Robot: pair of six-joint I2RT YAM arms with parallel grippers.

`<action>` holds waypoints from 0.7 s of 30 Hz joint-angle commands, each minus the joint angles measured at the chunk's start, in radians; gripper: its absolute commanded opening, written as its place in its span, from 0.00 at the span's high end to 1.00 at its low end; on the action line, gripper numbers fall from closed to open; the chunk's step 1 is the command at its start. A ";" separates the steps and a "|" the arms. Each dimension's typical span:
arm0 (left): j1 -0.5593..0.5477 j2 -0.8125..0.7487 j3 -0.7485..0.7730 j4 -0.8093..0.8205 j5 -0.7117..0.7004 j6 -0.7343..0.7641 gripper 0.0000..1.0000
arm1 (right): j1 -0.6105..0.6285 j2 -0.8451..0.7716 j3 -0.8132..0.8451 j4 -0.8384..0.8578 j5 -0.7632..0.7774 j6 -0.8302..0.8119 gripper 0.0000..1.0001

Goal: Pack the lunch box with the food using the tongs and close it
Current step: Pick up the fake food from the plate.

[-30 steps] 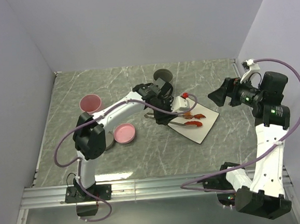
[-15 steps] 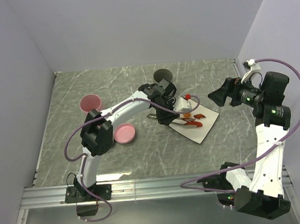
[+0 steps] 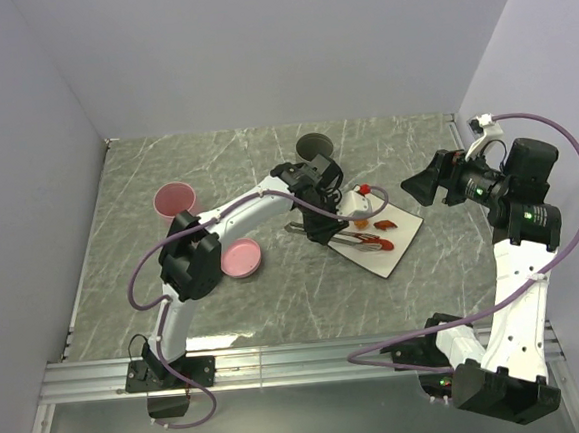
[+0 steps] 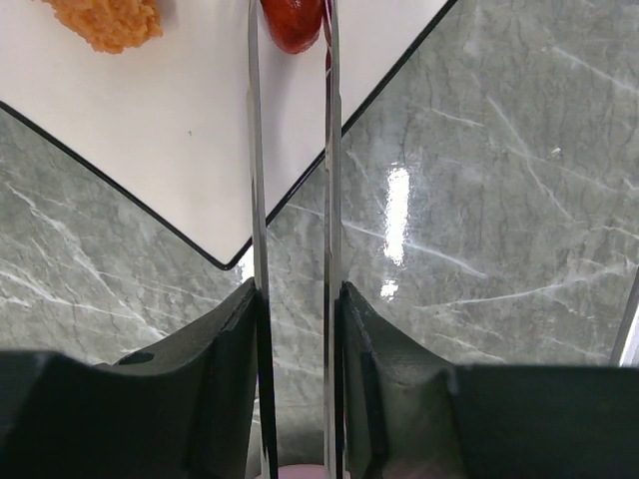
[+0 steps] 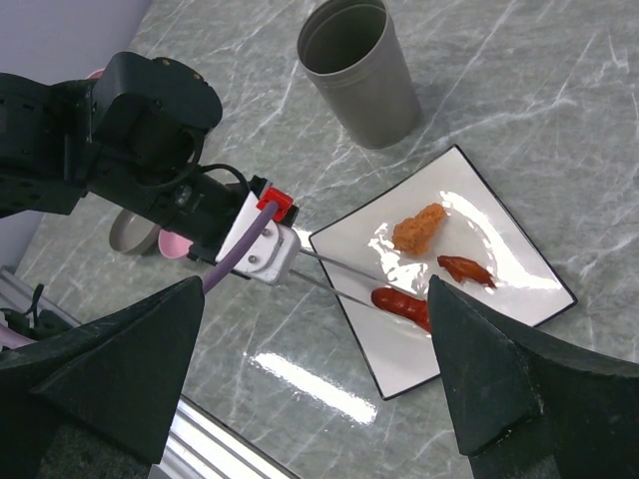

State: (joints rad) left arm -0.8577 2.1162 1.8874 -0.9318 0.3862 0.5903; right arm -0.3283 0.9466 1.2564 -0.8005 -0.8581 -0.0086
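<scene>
My left gripper is shut on the slim grey tongs, one arm pressed against each finger. The tongs reach over the white square plate, their tips either side of the red sausage. An orange-brown fried piece and a small red piece also lie on the plate. The pink round lunch box stands far left, with a second pink round part nearer the arm. My right gripper hangs open and empty above the plate's right side.
A grey cup stands behind the plate. The marble table is walled in on the left, back and right. A metal rail runs along the near edge.
The left gripper has narrowed on the tongs, bringing their arms closer together around the sausage. The left arm has shifted slightly right. The right arm has stayed still.
</scene>
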 commanded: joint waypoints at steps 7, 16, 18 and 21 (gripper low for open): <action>-0.009 -0.111 0.039 0.033 0.023 -0.089 0.99 | -0.012 0.003 0.035 0.038 -0.030 0.007 0.00; 0.031 -0.209 0.029 0.033 0.049 -0.170 1.00 | -0.018 0.006 0.064 0.024 -0.045 0.007 0.00; 0.054 -0.229 0.032 0.027 0.063 -0.188 1.00 | -0.018 0.006 0.066 0.024 -0.050 0.004 0.00; 0.086 -0.266 0.039 0.013 0.079 -0.231 1.00 | -0.020 0.006 0.067 0.021 -0.053 0.005 0.00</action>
State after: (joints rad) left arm -0.8074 1.9335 1.8961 -0.9264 0.4141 0.4225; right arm -0.3393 0.9543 1.2827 -0.8009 -0.8860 -0.0086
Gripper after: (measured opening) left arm 0.370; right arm 0.996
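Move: The sausage, already between the ends of the tongs the left hand holds, lies about 11 cm to that hand's right, roughly level with it fore-and-aft and some 7 cm below. The chicken nugget is about 9 cm right and 5 cm ahead, the small wing 14 cm right and 3 cm ahead; the grey cup stands straight ahead, some 15 cm out. From the right hand, the sausage is about 8 cm left, 1 cm ahead and 30 cm down. Slowly at first, then quickly, the left hand rises almost straight up by about 9 cm, carrying the tongs and the pinched sausage away from the plate. As it climbs, the wrist swings the fingertips out to the right and turns a little counter-clockwise, some 10 degrees each; the fingers keep their squeeze on the tongs. ##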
